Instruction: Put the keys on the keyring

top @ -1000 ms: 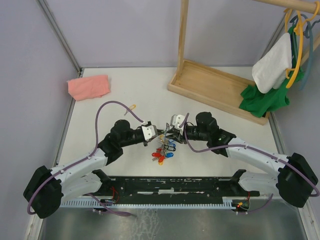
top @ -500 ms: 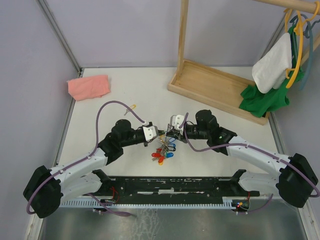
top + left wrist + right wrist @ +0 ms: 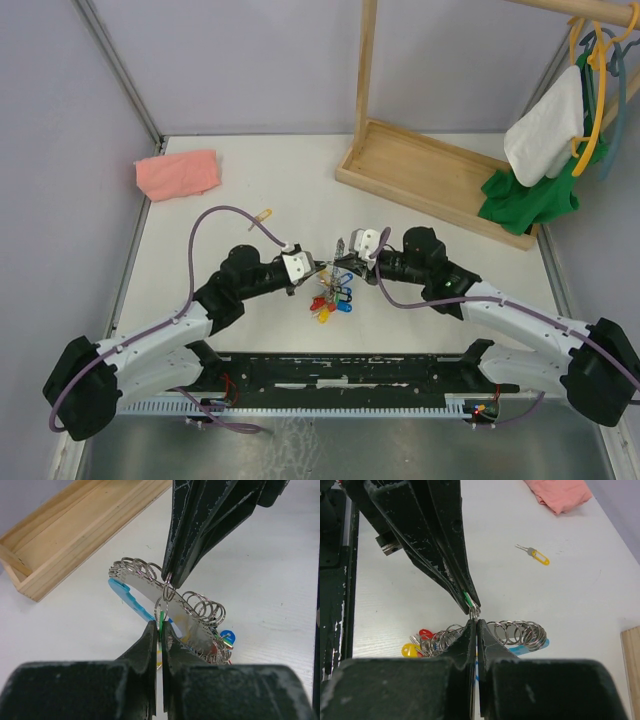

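My left gripper (image 3: 320, 268) (image 3: 161, 626) is shut on the green-headed key (image 3: 161, 620), whose green edge shows between the fingertips. Opposite it, tip to tip, my right gripper (image 3: 348, 262) (image 3: 475, 622) is shut on a small wire loop of the keyring (image 3: 167, 597), just above that key. The keyring's grey curved piece carries several small loops (image 3: 515, 632), a light-blue tag (image 3: 127, 592) and a bunch of coloured-head keys (image 3: 331, 299) hanging in the air. The yellow-headed key (image 3: 263, 214) (image 3: 536, 554) lies alone on the table, further back on the left.
A wooden rack base (image 3: 430, 175) stands at the back right with an upright post, and clothes on hangers (image 3: 545, 140) hang at the far right. A pink cloth (image 3: 178, 173) lies at the back left. Purple walls close in both sides.
The right gripper's jaws have closed onto the small loop. Both gripper tips and the bunch of keys have stayed in nearly the same place.
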Available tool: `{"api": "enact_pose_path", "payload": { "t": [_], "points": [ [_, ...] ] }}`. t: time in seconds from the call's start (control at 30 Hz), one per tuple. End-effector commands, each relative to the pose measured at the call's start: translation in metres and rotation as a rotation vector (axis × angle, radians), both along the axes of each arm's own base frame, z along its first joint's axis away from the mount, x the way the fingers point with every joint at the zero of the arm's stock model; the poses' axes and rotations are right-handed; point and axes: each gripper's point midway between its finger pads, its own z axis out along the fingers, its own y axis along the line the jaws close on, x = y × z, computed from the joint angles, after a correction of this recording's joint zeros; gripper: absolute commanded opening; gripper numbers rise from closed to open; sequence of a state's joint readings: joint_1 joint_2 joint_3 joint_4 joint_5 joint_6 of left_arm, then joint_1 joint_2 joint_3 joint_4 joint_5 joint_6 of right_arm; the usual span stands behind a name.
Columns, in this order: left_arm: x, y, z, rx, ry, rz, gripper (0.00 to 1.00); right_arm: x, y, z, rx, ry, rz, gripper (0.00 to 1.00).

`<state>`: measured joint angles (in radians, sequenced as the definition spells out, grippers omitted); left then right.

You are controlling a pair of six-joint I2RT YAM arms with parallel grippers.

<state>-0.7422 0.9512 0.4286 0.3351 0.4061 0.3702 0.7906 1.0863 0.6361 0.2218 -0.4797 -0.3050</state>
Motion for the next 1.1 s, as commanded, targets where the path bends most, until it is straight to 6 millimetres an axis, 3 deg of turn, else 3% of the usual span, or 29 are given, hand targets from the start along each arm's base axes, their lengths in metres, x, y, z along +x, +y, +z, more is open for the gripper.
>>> {"api": "enact_pose_path", "payload": {
  "t": [0.0, 0.13, 0.23, 0.37, 0.67, 1.07],
  "points": [
    [0.000, -0.002, -0.006, -0.044, 0.076, 0.033, 0.03, 0.013, 0.000, 0.056, 0.215, -0.111, -0.073, 0.01],
    [-0.003, -0.014, -0.005, -0.095, 0.116, 0.014, 0.03, 0.014, 0.000, 0.060, 0.306, -0.091, -0.098, 0.01],
    [0.001, -0.018, -0.002, -0.105, 0.114, 0.030, 0.03, 0.012, 0.002, 0.051, 0.297, -0.063, -0.089, 0.01],
    [0.011, -0.013, 0.017, -0.119, 0.048, 0.076, 0.03, 0.006, 0.000, 0.034, 0.202, -0.035, -0.065, 0.02],
    [0.012, -0.017, 0.043, -0.074, -0.055, 0.023, 0.03, -0.009, -0.007, 0.013, 0.009, 0.004, 0.011, 0.30],
    [-0.002, -0.025, 0.045, -0.030, -0.092, -0.098, 0.03, -0.003, -0.006, 0.015, -0.119, -0.059, 0.063, 0.42]
  ]
}}
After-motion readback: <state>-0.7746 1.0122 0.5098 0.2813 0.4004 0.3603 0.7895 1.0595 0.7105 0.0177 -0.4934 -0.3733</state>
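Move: From the right hand, closed on a ring of the keyring, the green key in the left fingers lies about 3 cm to the left and roughly level. The coloured tags of the bunch hang some 4 cm back, 2 cm left and 6 cm below the right hand. The loose yellow key lies on the table about 13 cm ahead and 16 cm left of it. From the left hand, the ring in the right fingers is about 3 cm to the right, 1 cm higher. The right fingers let go of the keyring's ring, opening from shut to nearly half, while the left keeps its pinch on the green key. The right hand sinks about 1.5 cm, eases roughly 1 cm to its right and back, then rises again. The left dips about 1.5 cm while shifting right, then lifts some 2 cm. ##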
